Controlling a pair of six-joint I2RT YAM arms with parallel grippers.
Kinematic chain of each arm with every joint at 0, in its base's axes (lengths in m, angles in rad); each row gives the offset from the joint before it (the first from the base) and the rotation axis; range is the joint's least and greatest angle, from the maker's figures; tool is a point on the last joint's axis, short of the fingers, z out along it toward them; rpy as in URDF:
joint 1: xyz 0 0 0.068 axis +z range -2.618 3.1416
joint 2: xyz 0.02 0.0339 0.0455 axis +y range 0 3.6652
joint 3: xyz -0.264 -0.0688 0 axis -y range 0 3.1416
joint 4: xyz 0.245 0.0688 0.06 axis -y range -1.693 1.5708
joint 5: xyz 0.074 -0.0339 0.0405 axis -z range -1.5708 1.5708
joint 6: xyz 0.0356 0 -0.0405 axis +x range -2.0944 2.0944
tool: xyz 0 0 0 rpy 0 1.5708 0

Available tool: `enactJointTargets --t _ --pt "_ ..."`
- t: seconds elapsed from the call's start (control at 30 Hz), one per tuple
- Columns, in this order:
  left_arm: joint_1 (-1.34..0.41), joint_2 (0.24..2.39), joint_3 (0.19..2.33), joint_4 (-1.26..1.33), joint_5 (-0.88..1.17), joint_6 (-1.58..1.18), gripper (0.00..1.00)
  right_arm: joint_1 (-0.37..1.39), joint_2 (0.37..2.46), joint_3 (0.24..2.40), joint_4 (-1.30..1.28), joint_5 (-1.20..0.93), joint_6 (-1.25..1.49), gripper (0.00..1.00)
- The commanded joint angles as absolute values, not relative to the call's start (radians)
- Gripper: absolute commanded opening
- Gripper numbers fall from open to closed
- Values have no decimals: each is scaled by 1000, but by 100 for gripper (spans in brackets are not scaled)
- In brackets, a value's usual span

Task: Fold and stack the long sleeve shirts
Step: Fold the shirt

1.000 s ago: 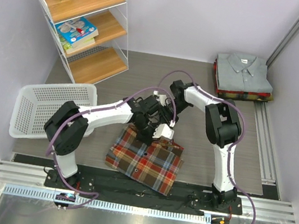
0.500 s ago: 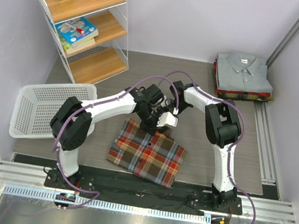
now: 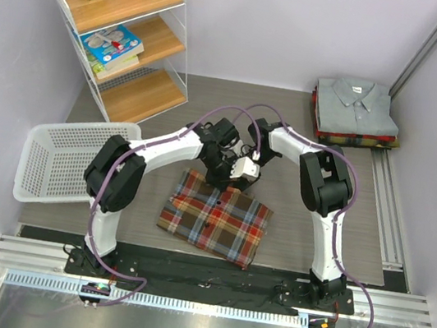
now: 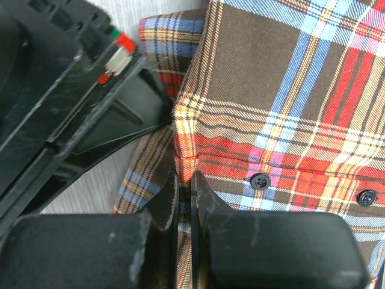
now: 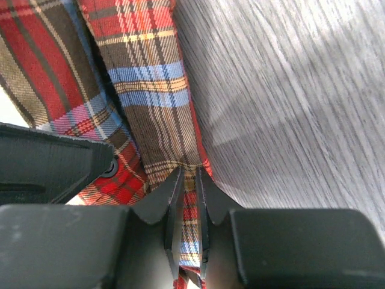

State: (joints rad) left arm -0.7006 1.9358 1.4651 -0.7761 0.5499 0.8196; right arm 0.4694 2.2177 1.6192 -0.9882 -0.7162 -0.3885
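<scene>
The plaid long sleeve shirt (image 3: 214, 220) lies folded into a rectangle on the table in front of the arm bases. Both grippers meet at its far edge. My left gripper (image 3: 221, 183) is shut on a fold of plaid cloth (image 4: 198, 126) near the button placket. Right beside it, my right gripper (image 3: 238, 182) is shut on a narrow strip of the same plaid shirt (image 5: 156, 90). More folded long sleeve shirts (image 3: 354, 109) are stacked at the far right, the top one grey with a collar.
A white mesh basket (image 3: 69, 159) stands at the left. A wire shelf unit (image 3: 127, 33) with a jug, boxes and books fills the far left corner. A metal rail (image 3: 388, 212) runs along the right side.
My left gripper has moved slightly away from the bases, and the plaid shirt has shifted that way with it. The left jaws have pinched tighter on the cloth.
</scene>
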Motion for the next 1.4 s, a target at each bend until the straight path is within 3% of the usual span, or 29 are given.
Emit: enactJointTargets --t 0.0,0.43,0.57,0.6,0.8,0.87,1.03,1.1,1.27,1.37 --pt "-680 1925 1505 -704 525 813 0 471 2200 1628 -969 -672 -422 19" --pt "-670 1891 1474 -611 494 784 0 468 2214 1643 -971 -663 -425 19" --pt "-652 1898 1474 -584 471 770 22 428 2209 1701 -986 -617 -422 26" --pt "-640 1894 1482 -591 477 743 33 410 2210 1760 -1012 -598 -420 27" --pt "-512 1899 1621 -788 563 660 54 230 2194 1988 -1199 -607 -436 54" --pt "-473 1898 1629 -840 593 632 57 204 2132 1964 -1232 -664 -446 59" --pt "-408 1952 1692 -952 678 652 62 209 1939 1657 -1212 -755 -443 75" --pt "-403 1983 1723 -1009 678 664 68 235 1864 1527 -1152 -743 -419 76" --pt "-391 2040 1735 -1029 663 693 70 279 1799 1381 -1049 -700 -383 76" --pt "-390 2068 1732 -1040 660 710 70 288 1809 1329 -993 -663 -385 67"
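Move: Both my hands still pinch the shirt at the middle of its far edge, side by side. From my left hand the shirt's far left corner lies about 10 cm left, 3 cm ahead and some 3 cm lower; the shirt's middle is 9 cm back and 2 cm left. From my right hand the far right corner lies roughly 9 cm right and 5 cm back, barely lower, and the folded stack is some 20 cm ahead and 27 cm right. My left hand keeps its pinch and eases the cloth forward 2–3 cm while my right stays put. Then both open wide, let go and part: left goes forward-left and up, turning some 25 degrees counter-clockwise, then sinks toward the far left corner; right swings about 12 cm forward, rightward and up, then back some 15 cm to above the far right corner. ##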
